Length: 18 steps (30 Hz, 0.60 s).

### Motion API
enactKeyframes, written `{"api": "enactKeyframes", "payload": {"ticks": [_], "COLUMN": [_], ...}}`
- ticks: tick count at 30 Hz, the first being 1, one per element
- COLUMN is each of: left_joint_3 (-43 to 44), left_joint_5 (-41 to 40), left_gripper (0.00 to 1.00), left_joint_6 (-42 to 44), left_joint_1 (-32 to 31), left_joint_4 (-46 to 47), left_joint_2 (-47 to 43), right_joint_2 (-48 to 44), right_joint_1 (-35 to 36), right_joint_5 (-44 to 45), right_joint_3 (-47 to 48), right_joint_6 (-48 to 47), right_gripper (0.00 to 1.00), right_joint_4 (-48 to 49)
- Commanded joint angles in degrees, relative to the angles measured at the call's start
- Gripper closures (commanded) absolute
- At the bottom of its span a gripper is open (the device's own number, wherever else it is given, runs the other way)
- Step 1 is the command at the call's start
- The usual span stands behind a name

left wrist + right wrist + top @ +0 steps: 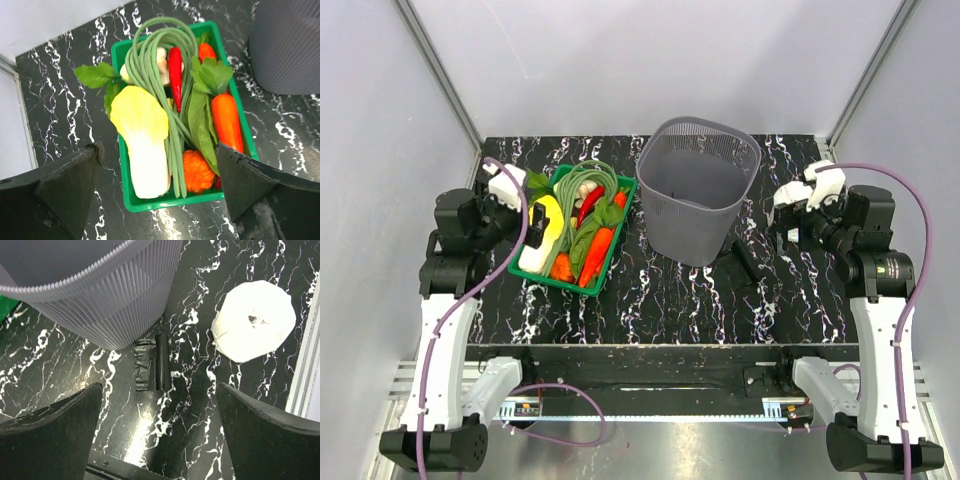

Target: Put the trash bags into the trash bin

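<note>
The grey mesh trash bin point(700, 190) stands upright at the middle of the black marble table point(660, 300), its inside dark. A small folded black trash bag point(149, 362) lies flat on the table just by the bin's base point(100, 290), also seen as a dark strip point(745, 265) right of the bin. My right gripper point(160, 440) hovers open above and near the bag, with nothing between its fingers point(50, 435). It sits to the right of the bin point(792, 213). My left gripper point(160, 195) is open over the crate's near end, holding nothing point(515, 195).
A green crate point(170, 202) full of vegetables sits left of the bin point(575, 225). A white roll point(255, 320) lies on the table right of the bag, near the table's metal edge rail point(305, 365). White walls enclose the table.
</note>
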Motion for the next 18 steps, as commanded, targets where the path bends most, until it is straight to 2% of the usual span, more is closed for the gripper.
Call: {"api": "enactKeyframes", "payload": {"ticks": [1,4,12,18], "left_joint_3": [-4.09,-6.56,-4.46,-1.12], "left_joint_5": [-4.96,-7.70,-0.33,1.44], "left_gripper": [0.01,0.01,0.03,0.05], "left_joint_6": [5.71,7.47,12.13,16.00], "left_joint_1": [-0.10,0.77,14.04,17.65], "left_joint_4": [0.94,2.09,0.77,0.60], "left_joint_2": [3.89,7.49,18.65,28.31], "right_joint_2": [-1.35,-2.05,-2.40,-2.67], "right_joint_1": [-0.15,-0.15,-0.15,-0.15], "right_joint_5": [-0.11,-0.37,-1.34,-2.39], "right_joint_3": [-0.88,-2.29,-6.95,-9.59], "right_joint_6": [-4.86,-5.39,-5.21,-4.68], "right_gripper": [0.00,0.00,0.00,0.00], "right_joint_4": [-3.11,-2.94,-1.36,0.14]}}
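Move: The vegetable basket lies about 8 cm ahead of the left hand, 5 cm to its right and 26 cm below; the trash bin is 28 cm right and 10 cm ahead. From the right hand, the black trash bags lie some 5 cm ahead, 6 cm left and 26 cm below, the white roll 17 cm ahead and 4 cm right, the trash bin 13 cm ahead and 18 cm left. Left hand drops about 16 cm and swings left past the basket; open right hand sinks 6 cm towards black bags. ##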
